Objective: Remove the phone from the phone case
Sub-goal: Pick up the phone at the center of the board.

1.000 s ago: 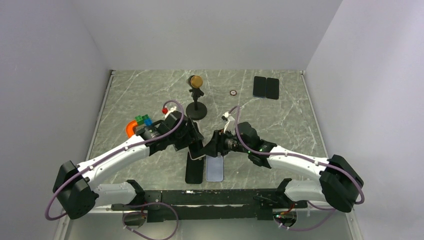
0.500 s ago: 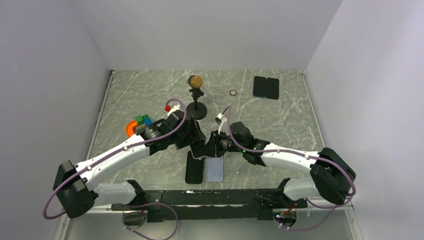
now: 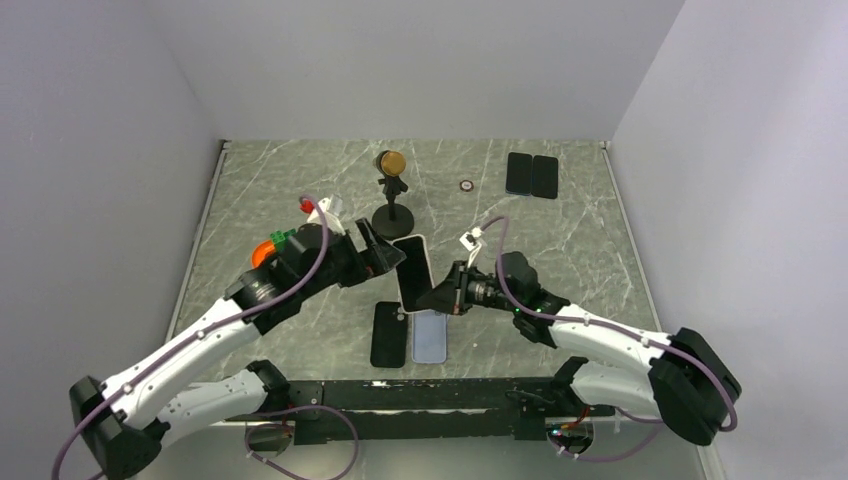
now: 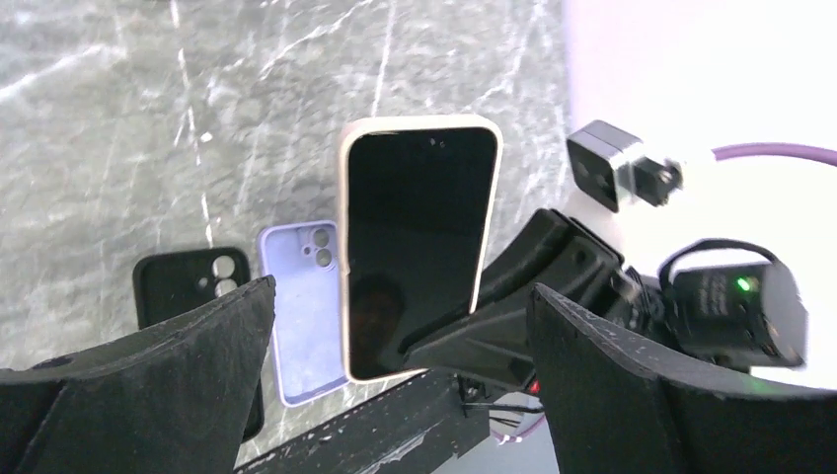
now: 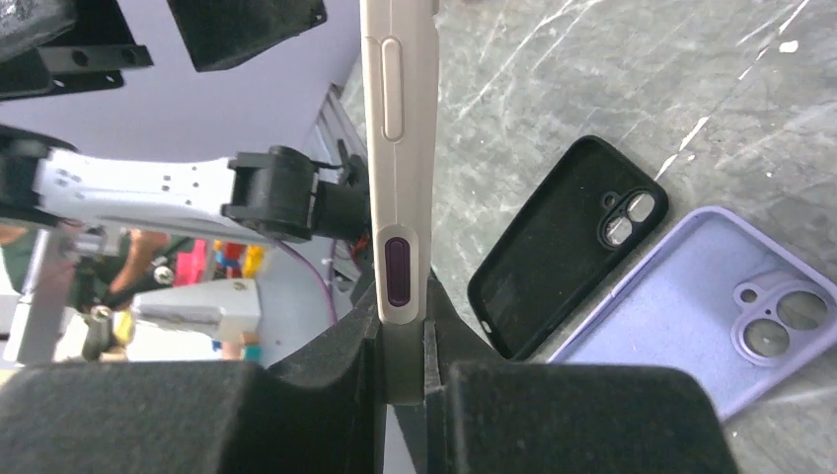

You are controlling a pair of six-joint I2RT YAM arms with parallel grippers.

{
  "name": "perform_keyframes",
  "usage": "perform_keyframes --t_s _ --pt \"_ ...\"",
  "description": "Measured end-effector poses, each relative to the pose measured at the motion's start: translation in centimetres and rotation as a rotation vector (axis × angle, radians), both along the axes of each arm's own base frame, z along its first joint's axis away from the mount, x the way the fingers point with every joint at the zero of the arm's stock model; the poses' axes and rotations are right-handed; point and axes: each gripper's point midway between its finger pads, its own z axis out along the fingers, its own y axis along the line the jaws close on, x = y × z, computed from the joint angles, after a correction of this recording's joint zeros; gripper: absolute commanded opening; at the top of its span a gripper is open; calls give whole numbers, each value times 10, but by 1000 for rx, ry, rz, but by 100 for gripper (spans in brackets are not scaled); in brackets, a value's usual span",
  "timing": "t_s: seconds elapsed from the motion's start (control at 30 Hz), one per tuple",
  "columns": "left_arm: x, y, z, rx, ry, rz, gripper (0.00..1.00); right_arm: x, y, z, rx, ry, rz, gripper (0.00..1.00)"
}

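The phone has a black screen and a cream phone case round its rim, with a purple patch in the side. It is held up off the table, screen toward the left wrist camera. My right gripper is shut on its lower end, one finger on each face. My left gripper stands wide open just left of the phone, touching nothing. An empty black case and a lilac case lie flat below.
A black stand with a gold disc rises behind the phone. Coloured toy blocks sit by the left arm. Two dark phones and a small ring lie at the back right.
The right gripper has shut on the phone and taken it over from the left gripper. The left gripper has opened wide and risen.
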Motion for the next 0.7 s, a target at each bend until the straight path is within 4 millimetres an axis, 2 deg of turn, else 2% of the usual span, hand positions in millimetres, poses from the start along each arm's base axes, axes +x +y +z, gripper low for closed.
perform_keyframes --t_s 0.1,0.2,0.37,0.53,0.6,0.7 --pt "1 7 12 -74 -73 -19 99 4 -12 11 56 19 -21 0" --pt "3 8 9 -133 -101 -56 97 7 -21 33 136 10 -32 0" --pt "1 -10 1 -232 -119 -180 90 2 -23 66 249 -19 9 0" --pt "-4 -39 23 -366 -171 -329 71 -6 -18 82 329 -11 72 0" --pt "-6 -45 31 -412 -194 -368 61 -8 -17 81 350 3 87 0" --pt "-9 -51 41 -456 -216 -411 52 -11 -15 78 364 31 109 0"
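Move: The phone in its beige case is already pinched near its lower right corner by my right hand; its middle lies about 3 cm ahead, 3 cm left and 4 cm above that hand. From my open left hand the phone is roughly 5 cm to the right, 3 cm back and 4 cm below. On the table, the purple case is almost straight under my right hand, some 15 cm down and 2 cm right; the black case is 7 cm left of that hand, level with it, equally low. My right hand keeps its pinch and lifts the phone about 8 cm, rolling its fingertips some 20 degrees upward. My left hand hovers briefly, then goes about 5 cm right and 4 cm up towards the phone's upper left edge, its fingers swinging some 35 degrees from forward-and-down to point level to the right, and closes partway with the long edge between its fingers; a firm grip can't be seen yet. ##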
